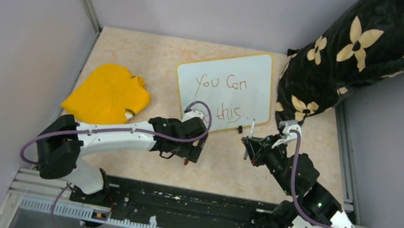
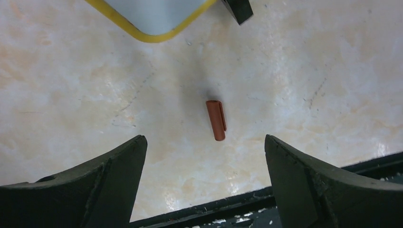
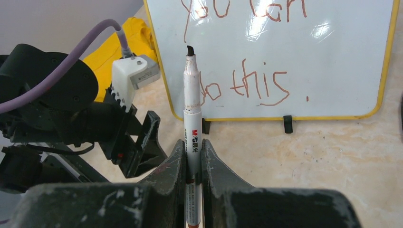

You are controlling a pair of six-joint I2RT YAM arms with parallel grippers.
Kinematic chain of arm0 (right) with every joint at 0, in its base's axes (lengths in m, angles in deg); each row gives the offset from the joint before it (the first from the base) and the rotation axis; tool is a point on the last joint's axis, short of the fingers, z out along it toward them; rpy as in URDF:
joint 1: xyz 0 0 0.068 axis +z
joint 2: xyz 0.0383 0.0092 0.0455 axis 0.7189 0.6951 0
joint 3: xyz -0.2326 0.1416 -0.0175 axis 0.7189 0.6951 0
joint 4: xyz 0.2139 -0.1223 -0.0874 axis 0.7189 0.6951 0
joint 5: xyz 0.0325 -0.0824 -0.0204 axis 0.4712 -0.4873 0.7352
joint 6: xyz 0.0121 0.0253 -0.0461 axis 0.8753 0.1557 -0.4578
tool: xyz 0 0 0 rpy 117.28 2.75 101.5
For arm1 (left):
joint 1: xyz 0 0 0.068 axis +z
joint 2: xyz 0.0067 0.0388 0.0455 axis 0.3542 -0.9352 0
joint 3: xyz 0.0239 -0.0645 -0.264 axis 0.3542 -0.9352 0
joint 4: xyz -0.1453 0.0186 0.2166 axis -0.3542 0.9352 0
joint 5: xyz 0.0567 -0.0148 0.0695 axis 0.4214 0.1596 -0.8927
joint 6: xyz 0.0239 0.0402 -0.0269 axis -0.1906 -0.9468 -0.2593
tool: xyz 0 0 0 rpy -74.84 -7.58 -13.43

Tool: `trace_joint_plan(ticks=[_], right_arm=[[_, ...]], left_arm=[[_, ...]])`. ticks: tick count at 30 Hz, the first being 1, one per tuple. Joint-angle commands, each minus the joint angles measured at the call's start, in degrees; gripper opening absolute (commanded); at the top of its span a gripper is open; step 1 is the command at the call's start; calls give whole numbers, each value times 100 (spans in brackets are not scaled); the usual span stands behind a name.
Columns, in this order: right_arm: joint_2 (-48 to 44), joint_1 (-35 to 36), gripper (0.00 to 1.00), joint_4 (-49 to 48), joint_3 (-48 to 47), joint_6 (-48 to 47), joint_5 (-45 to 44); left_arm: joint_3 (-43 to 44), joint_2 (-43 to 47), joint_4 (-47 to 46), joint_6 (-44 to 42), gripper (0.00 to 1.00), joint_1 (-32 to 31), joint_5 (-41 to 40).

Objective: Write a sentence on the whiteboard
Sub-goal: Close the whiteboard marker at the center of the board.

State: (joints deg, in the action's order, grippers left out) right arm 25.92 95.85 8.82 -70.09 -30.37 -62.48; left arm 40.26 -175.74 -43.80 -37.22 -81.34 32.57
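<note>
The whiteboard (image 1: 260, 74) lies at the back of the table, yellow-rimmed, and carries the sentence (image 1: 222, 82) in reddish-brown handwriting, "You Can" above "do this". The right wrist view shows the whiteboard (image 3: 332, 61) and the sentence (image 3: 259, 85) close ahead. My right gripper (image 3: 193, 147) is shut on a white marker (image 3: 192, 109); its dark tip is uncapped. My left gripper (image 2: 204, 137) is open above the table just in front of the board's corner (image 2: 152, 14). A small red-brown marker cap (image 2: 216, 119) lies loose between and ahead of its fingers.
A yellow cloth (image 1: 107, 94) lies left of the board. A black pillow with cream flowers (image 1: 354, 53) leans at the back right, just short of the board's right edge. A black rail (image 1: 183, 205) runs along the near edge. Grey walls close in left, right and behind.
</note>
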Motion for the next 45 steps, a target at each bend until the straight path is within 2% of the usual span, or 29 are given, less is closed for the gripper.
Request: trace_joint_plan(ticks=[1, 6, 17, 25, 33, 38, 45], right_arm=[[9, 41, 0, -184, -65, 31, -74], [50, 41, 0, -150, -110, 16, -69], [13, 44, 0, -67, -175, -24, -73], [28, 47, 0, -104, -194, -95, -86], [27, 44, 0, -73, -202, -119, -95], [-6, 46, 0, -26, -210, -105, -105], [-16, 44, 0, -30, -202, -94, -115]], left_arm=[[-330, 134, -536, -343, 99, 22, 960], [-76, -431, -483, -138, 97, 23, 1317], [427, -1114, -29, 120, 87, 29, 685], [501, -1510, 33, 252, 75, 39, 562], [456, -1544, -88, 209, 69, 96, 676], [303, -1560, -221, 208, 59, 206, 851], [74, -1488, -295, 299, 55, 294, 961]])
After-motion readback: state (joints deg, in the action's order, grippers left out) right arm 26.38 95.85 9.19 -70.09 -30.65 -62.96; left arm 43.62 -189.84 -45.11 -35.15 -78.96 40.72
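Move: The marker cap lies on the table almost under the left hand, about 7 cm below its open fingers, some 2 cm to the right and 1 cm back. The near-left corner of the whiteboard is about 9 cm ahead and 2 cm left of the hand; the black clip is about 9 cm ahead and 7 cm right, both roughly 7 cm lower. From the right hand, the cap is about 17 cm left, 1 cm back and 24 cm below. The left hand sinks about 6 cm over the marker cap, first swinging back and to the right by some 2.5 cm each, then easing forward and a little left again, while its fingers tip about 10 degrees nearer to straight down. From wide open, the fingers narrow to a bit over half, ending either side of the cap with a gap left on both sides, and the right hand stays put, still gripping the uncapped marker. ##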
